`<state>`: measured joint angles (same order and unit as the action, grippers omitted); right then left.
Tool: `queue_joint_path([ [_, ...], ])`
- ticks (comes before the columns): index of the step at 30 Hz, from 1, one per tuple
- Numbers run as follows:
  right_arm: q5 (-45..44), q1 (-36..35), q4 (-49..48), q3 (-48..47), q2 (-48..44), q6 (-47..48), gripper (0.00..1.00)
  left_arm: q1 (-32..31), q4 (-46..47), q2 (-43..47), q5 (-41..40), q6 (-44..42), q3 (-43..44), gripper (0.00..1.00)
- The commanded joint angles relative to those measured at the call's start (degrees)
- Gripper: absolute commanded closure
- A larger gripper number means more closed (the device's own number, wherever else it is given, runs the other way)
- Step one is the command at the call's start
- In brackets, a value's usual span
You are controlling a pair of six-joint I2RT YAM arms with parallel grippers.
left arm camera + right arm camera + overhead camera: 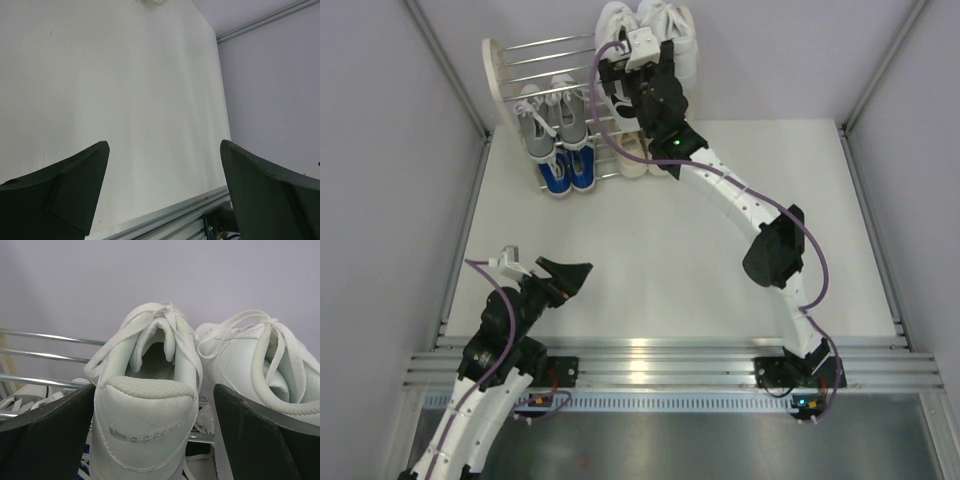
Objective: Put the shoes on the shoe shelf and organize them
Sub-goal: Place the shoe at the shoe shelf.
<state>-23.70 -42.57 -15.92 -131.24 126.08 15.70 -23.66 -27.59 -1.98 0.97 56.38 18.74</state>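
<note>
The shoe shelf (542, 48) stands at the back of the table, and its chrome rods (45, 357) also show in the right wrist view. A white pair (655, 22) sits on its top right. Grey shoes (552, 118) and blue shoes (568, 176) are on the left, with a beige shoe (632, 155) lower right. My right gripper (154, 387) is open, its fingers on either side of the heel of the left white shoe (145, 425), with a gap on the right side. The other white shoe (250, 360) lies beside it. My left gripper (570, 275) is open and empty, low over the table.
The white table (650, 260) ends at an aluminium rail (660, 360) along the near edge, also seen in the left wrist view as the rail (165, 212). Grey enclosure walls stand to the left, right and behind the shelf.
</note>
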Motion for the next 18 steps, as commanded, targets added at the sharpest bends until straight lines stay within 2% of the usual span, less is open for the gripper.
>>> queue_joint_path([
  [1,1.4,1.0,-4.3,-1.3,-5.6,0.6,0.00,-0.1,0.4,0.7,0.1,-0.7,2.4,0.02],
  [18,4.4,-2.2,-1.3,-5.5,-9.9,1.3,0.01,0.0,0.4,0.7,0.8,-0.6,3.8,0.02],
])
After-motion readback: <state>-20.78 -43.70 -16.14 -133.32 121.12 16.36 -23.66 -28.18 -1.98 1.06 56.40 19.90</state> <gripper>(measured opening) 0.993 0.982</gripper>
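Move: The left white shoe stands at heel level between the right hand's open fingers, its middle some 8 cm ahead, about 1 cm left and a little below; the right white shoe is likewise 8 cm ahead but about 10 cm right. The nearer grey shoe is roughly 17 cm left, 4 cm ahead and 15 cm lower. From the left hand, the left white shoe is about 44 cm ahead, 15 cm right and 25 cm up. The open right hand rises about 7 cm while backing off some 4 cm from the left white shoe. ##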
